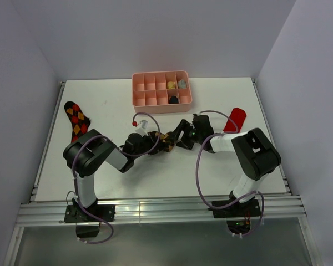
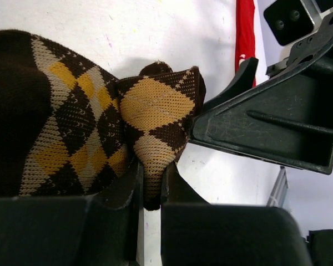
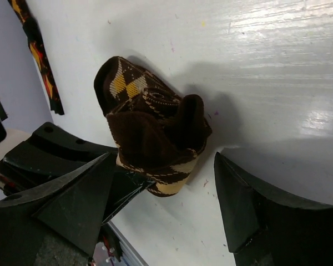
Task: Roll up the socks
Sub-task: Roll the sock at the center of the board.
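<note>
The tan argyle sock (image 2: 94, 111) lies bunched into a loose roll (image 3: 155, 138) at mid-table (image 1: 165, 138). My left gripper (image 2: 150, 183) is shut on a fold of its edge, the fabric pinched between the two fingers. My right gripper (image 3: 164, 191) stands open, one finger on each side of the roll and neither touching it; in the top view the right gripper (image 1: 180, 133) faces the left gripper (image 1: 154, 142) across the sock. The red-orange argyle sock (image 1: 76, 119) lies flat at the far left. The plain red sock (image 1: 235, 119) lies at the right.
A pink compartment tray (image 1: 139, 88) stands at the back centre with a few small rolled items in its right cells. My right gripper's finger (image 2: 266, 127) fills the right side of the left wrist view. The table's side rails run along both edges.
</note>
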Motion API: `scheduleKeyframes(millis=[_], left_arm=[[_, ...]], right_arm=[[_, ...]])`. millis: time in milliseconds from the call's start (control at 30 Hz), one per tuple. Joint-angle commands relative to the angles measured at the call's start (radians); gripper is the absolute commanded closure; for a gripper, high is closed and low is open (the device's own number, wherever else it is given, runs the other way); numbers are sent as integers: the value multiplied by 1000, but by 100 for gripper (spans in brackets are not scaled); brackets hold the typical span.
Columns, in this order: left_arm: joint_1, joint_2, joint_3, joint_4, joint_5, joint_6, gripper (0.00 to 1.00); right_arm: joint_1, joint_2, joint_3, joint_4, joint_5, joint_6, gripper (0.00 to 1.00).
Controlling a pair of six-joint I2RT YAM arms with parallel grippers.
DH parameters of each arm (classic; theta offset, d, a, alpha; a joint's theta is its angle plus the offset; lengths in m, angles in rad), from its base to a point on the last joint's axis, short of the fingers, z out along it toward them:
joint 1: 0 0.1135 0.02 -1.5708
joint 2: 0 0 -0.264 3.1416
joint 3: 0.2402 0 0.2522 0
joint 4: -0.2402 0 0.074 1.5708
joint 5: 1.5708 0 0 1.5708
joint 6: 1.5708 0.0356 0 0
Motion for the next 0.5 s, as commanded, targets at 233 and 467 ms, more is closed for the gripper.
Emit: scheduleKeyframes(millis=[233, 467], left_arm=[[21, 88, -8, -98, 92, -43, 99], [34, 121, 0, -70, 142, -68, 99]], right_arm=[[10, 52, -26, 110, -13, 39, 39], [10, 82, -29, 141, -27, 50, 68]])
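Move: The bunched, half-rolled brown argyle sock lies about 6 cm to the right hand's left, level with it fore and aft and roughly 1 cm lower; its open end is the nearest part. The pink box stands some 22 cm ahead of that hand and 8 cm left, and the red sock some 25 cm right and 6 cm farther out. From the left hand, already pinching the sock, its middle is about 4 cm right and 2 cm ahead. Creeping barely 1 cm to its left, with slight forward and downward drifts, the right hand closes its fingers from wide open to a little over a third, around the sock's near open end, gathering the cloth between the tips. The left hand stays in place and keeps its pinch on the other side of the sock, tilting only some 5 degrees. ##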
